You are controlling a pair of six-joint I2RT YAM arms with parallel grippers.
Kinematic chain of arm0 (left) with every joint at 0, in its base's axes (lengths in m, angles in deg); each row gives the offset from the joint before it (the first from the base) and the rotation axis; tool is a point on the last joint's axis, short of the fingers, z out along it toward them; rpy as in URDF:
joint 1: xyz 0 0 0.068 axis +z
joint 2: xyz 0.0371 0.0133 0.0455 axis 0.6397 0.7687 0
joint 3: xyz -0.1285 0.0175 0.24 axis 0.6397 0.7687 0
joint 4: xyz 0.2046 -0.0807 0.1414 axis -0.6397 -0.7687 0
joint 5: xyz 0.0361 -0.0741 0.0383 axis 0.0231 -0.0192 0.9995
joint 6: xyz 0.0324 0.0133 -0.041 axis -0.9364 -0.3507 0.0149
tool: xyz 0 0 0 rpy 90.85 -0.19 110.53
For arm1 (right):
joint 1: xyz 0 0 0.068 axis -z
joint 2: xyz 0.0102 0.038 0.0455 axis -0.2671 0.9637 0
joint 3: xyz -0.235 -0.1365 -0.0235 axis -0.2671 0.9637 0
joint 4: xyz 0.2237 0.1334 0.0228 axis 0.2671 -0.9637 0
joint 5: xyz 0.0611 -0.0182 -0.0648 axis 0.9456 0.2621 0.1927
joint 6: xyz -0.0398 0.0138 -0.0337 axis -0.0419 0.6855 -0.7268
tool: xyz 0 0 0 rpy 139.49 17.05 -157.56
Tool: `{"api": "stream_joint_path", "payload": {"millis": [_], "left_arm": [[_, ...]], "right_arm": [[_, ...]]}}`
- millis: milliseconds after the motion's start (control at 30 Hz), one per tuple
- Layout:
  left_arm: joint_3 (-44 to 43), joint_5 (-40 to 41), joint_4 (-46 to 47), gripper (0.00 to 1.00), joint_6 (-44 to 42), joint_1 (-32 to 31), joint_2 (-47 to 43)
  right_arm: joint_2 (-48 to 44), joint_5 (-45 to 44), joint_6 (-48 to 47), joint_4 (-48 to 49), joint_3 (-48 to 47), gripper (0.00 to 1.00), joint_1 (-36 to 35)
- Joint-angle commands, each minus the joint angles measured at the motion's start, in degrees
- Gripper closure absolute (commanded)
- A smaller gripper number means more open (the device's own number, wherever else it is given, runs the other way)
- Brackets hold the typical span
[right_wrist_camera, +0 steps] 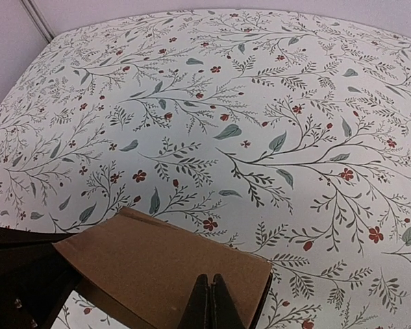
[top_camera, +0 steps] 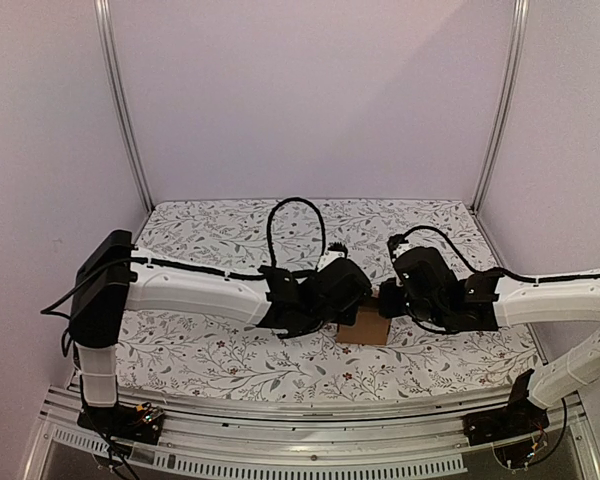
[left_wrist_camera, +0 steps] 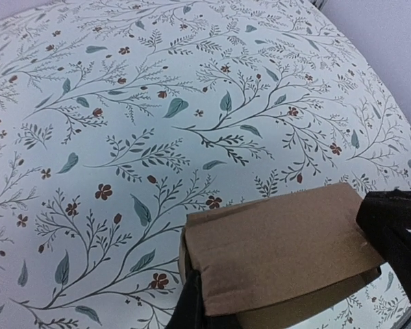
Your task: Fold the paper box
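The paper box (top_camera: pixel 365 326) is a brown cardboard piece, partly folded, lying on the floral table between the two arms. In the left wrist view the box (left_wrist_camera: pixel 281 243) shows a top panel folded over. One finger (left_wrist_camera: pixel 190 301) of my left gripper (top_camera: pixel 352 300) shows at the box's left edge; the other is hidden under the panel, and the gripper seems pinched on that edge. My right gripper (right_wrist_camera: pixel 212 291) is shut, its fingertips together and held over the box (right_wrist_camera: pixel 157 260) near its right corner. The right gripper also shows in the top view (top_camera: pixel 385 298).
The floral cloth (top_camera: pixel 230 230) covers the whole table. Purple walls and two metal posts (top_camera: pixel 125 110) close the back and sides. The right gripper's body (left_wrist_camera: pixel 397 233) sits at the box's right end; the left gripper's body (right_wrist_camera: pixel 20 274) sits at its left end.
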Motion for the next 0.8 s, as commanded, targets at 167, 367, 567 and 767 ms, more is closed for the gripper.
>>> {"api": "stream_joint_path", "payload": {"millis": [167, 367, 567, 767], "left_arm": [[7.4, -17.2, -19.5, 0.71, -1.4, -3.3, 5.0], [11.6, -18.8, -17.9, 0.37, -3.6, -4.3, -1.0], [13.6, -24.6, -14.4, 0.33, -8.4, -4.1, -5.6], [13.4, -27.1, -12.8, 0.36, -13.0, -1.9, -10.5]], "right_arm": [[1.2, 0.8, 3.3, -2.7, 3.3, 1.0, -0.7], [3.1, 0.9, 3.1, -2.0, 3.1, 1.0, -0.8], [4.1, 1.1, 3.0, -0.6, 3.5, 1.0, -0.7], [4.2, 1.1, 2.8, -0.3, 4.1, 1.0, -0.8]]}}
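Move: The paper box's middle is roughly 3 cm ahead of the left hand, 4 cm to its right and 5 cm below; that hand's shut fingers are at the lid's near left corner. From the right hand, whose closed tips are over the lid's right part, the paper box's middle is some 1 cm ahead, 3 cm left and 8 cm below. The left hand opens, backs off about 12 cm, finally down-left; the right presses the lid down 2 cm. ##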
